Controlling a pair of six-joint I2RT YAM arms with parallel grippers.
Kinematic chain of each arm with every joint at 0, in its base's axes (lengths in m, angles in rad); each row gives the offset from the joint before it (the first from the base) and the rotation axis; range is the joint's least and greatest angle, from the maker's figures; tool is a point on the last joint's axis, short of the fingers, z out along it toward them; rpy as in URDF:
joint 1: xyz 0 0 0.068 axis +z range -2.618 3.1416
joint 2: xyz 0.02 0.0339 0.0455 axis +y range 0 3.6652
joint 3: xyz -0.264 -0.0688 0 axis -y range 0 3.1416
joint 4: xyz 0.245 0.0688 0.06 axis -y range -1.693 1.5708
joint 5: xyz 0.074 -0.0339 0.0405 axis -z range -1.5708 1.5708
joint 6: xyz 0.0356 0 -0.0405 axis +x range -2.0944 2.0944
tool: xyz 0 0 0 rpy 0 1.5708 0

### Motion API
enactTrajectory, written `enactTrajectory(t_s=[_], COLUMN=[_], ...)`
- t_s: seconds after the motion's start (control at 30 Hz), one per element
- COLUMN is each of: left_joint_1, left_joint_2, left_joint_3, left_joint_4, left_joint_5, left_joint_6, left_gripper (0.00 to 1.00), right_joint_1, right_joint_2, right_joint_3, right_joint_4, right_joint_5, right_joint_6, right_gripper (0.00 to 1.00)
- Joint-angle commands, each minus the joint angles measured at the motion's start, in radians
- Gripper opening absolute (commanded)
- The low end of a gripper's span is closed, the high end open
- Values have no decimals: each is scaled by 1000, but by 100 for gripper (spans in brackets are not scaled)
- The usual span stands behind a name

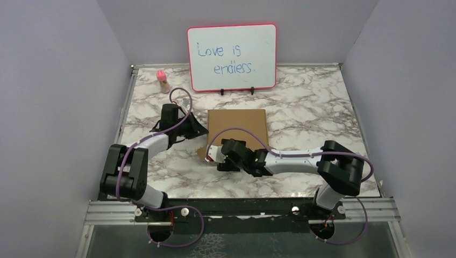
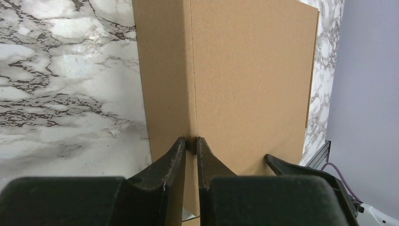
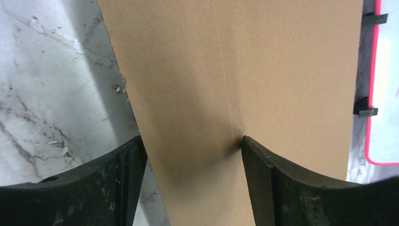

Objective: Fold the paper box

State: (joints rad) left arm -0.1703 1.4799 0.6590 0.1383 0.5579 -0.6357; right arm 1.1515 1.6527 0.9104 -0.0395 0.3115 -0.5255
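Observation:
The paper box [image 1: 239,124] is a plain brown cardboard piece lying in the middle of the marble table. My left gripper [image 1: 201,130] is at its left side. In the left wrist view the left gripper [image 2: 191,141] has its fingers drawn close together, pinching a raised fold of the paper box [image 2: 249,70] along a crease. My right gripper [image 1: 214,154] is at the box's near edge. In the right wrist view the right gripper [image 3: 192,140] stands wide open astride a tilted cardboard panel [image 3: 235,70], with its right fingertip [image 3: 249,146] touching the panel.
A red-framed whiteboard [image 1: 232,57] with handwriting stands at the back of the table, and its edge [image 3: 383,94] shows in the right wrist view. A small pink-capped bottle [image 1: 162,80] stands at the back left. Lilac walls enclose the table on three sides.

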Motion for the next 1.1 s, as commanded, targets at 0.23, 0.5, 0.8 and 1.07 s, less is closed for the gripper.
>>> enactTrajectory(t_s=[0.23, 0.5, 0.8, 1.07], left_joint_1=[3, 23, 99, 150], left_joint_2=[12, -28, -114, -201], left_joint_3=[54, 98, 195, 230], left_joint_4=[11, -18, -126, -231], left_joint_5=[58, 71, 66, 39], left_joint_6=[-4, -4, 39, 88], left_gripper=[14, 17, 32, 45], right_joint_1=[45, 45, 45, 45], right_joint_2=[36, 22, -49, -91], right_joint_3=[-46, -31, -1, 47], right_joint_4=[111, 93, 43, -46], right_joint_5=[164, 190, 170, 99], right_joint_6=[-63, -64, -63, -31], right_gripper=[58, 33, 12, 1])
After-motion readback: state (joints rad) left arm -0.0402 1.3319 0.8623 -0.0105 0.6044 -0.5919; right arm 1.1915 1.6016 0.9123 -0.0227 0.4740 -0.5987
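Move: The right hand, fingers spread across the box's front flap, has the flap's middle about 2 cm to its right, level fore and aft and 1 cm below; the lid's middle is some 8 cm ahead, 3 cm right and about 1 cm higher. The nearly shut left fingers sit at the lid's left edge, its middle about 11 cm right, level ahead and 1 cm below; the flap's middle is 10 cm right, 9 cm back and 2 cm down. Easing forward about a centimetre, then rising some 3.5 cm, the right hand closes its wide-open fingers fully and pinches the front flap between the tips, the hand tipping up about 10 degrees. The left hand first stays at the lid's left edge, then comes free, lifting about 11 cm, forward and left, opening to nearly half as its fingers tip up. ##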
